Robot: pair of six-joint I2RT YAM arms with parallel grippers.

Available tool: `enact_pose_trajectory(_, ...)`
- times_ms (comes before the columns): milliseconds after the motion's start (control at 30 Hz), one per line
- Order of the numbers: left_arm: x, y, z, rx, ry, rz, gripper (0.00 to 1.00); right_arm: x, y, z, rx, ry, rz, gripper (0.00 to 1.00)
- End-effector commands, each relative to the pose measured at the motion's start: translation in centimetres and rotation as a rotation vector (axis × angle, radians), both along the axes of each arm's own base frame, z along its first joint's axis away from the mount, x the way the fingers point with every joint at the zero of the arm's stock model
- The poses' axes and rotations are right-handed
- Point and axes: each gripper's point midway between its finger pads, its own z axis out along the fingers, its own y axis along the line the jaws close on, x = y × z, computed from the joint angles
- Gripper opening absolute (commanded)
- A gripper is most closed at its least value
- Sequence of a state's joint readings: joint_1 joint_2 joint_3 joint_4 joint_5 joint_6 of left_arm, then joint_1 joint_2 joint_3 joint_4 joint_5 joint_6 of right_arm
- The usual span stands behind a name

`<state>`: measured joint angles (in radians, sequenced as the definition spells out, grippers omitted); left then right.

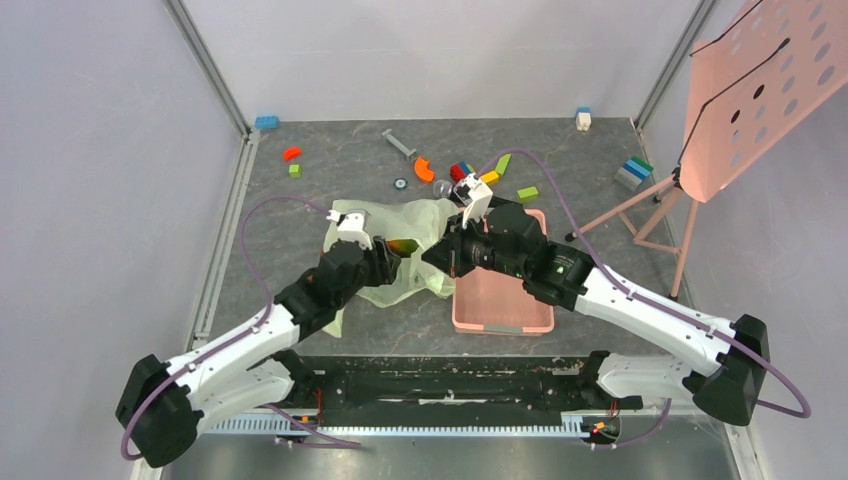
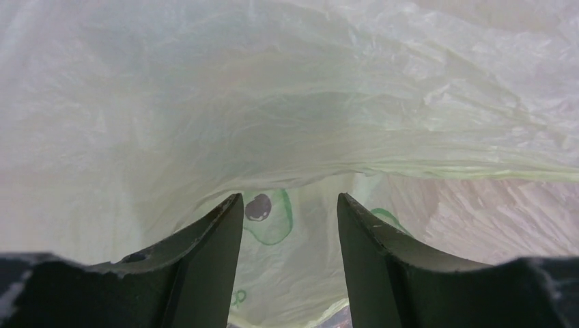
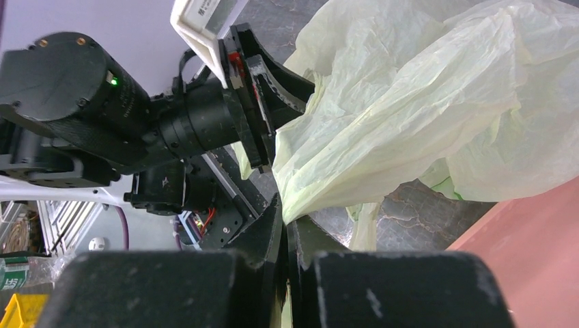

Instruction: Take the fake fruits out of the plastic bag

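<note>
The pale green plastic bag (image 1: pixel 420 225) lies crumpled on the dark table, left of the pink basket. My right gripper (image 1: pixel 438 256) is shut on a pinched edge of the bag (image 3: pixel 410 96), holding it up; in the right wrist view its jaws (image 3: pixel 285 217) press together on the film. My left gripper (image 1: pixel 393 260) is by the bag's mouth. Its fingers (image 2: pixel 290 205) stand apart with only bag film (image 2: pixel 293 102) ahead and nothing between them. An orange-and-green mango (image 1: pixel 404 246) shows at the bag's mouth beside the left fingers. The other fake fruits are hidden.
The pink basket (image 1: pixel 500 292) sits right of the bag, under my right arm. Several toy blocks (image 1: pixel 462 172) lie scattered toward the back. A pink perforated board on a stand (image 1: pixel 760 90) rises at the right. Frame posts stand at the back corners.
</note>
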<state>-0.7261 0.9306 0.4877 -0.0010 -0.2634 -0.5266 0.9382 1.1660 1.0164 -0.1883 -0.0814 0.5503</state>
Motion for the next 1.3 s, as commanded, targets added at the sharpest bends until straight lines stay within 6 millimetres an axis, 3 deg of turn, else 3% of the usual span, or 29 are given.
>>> enact_pose_trajectory(0, 0.0, 2.8, 4.5, 0.042, 0.000, 0.132, 0.63, 0.4, 0.1, 1.1, 0.036, -0.026, -0.009, 0.03)
enact_pose_trajectory(133, -1.6, 8.4, 6.1, 0.193, 0.071, 0.331, 0.81, 0.6, 0.2, 1.1, 0.037, -0.034, -0.015, 0.03)
enact_pose_trajectory(233, -3.1, 10.7, 5.9, 0.260, 0.126, 0.395, 0.87, 0.7, 0.4, 1.3, 0.045, -0.038, -0.014, 0.03)
enact_pose_trajectory(400, -5.2, 12.8, 3.6, 0.313, 0.219, 0.461, 0.90, 0.8, 0.5, 1.5, 0.046, -0.044, -0.008, 0.03)
enact_pose_trajectory(600, -6.0, 13.5, 1.1, 0.292, 0.253, 0.515, 0.98, 0.7, 0.7, 1.3, 0.038, -0.042, 0.011, 0.03)
enact_pose_trajectory(700, -6.3, 15.2, -0.8, 0.300, 0.243, 0.628, 1.00, 0.7, 0.7, 1.3, 0.038, -0.045, 0.010, 0.04)
enact_pose_trajectory(1000, -4.3, 14.1, -3.1, 0.300, 0.226, 0.668, 1.00, 0.6, 1.1, 1.5, 0.046, -0.044, 0.033, 0.04)
enact_pose_trajectory(1267, -4.4, 10.7, -4.5, 0.042, 0.211, 0.538, 1.00, 0.6, 1.2, 1.0, 0.048, -0.036, 0.036, 0.05)
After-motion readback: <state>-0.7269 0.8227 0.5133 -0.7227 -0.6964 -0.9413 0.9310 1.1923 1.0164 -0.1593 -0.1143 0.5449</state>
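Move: The left hand, jaws part open, is at the bag's mouth. The bag's near-left edge lies about 11 cm to its left, 6 cm back and 9 cm lower. The orange-and-green fruit inside is some 2 cm ahead, 2 cm right and 8 cm below; the toy truck stands around 15 cm left, 3 cm back and 11 cm down. From the right hand, which grips the rim, that bag edge is roughly 16 cm left, 2 cm back and 22 cm lower. Empty, the left hand comes free of the bag's mouth, lifting about 8 cm as it swings left, then sinks well below its starting height towards the bag's near-left edge, ending some 13 cm left and 5 cm back. Its jaws spread fully while the wrist turns about 30 degrees counter-clockwise and tips down. The right hand stays put, keeping its pinch on the rim. ##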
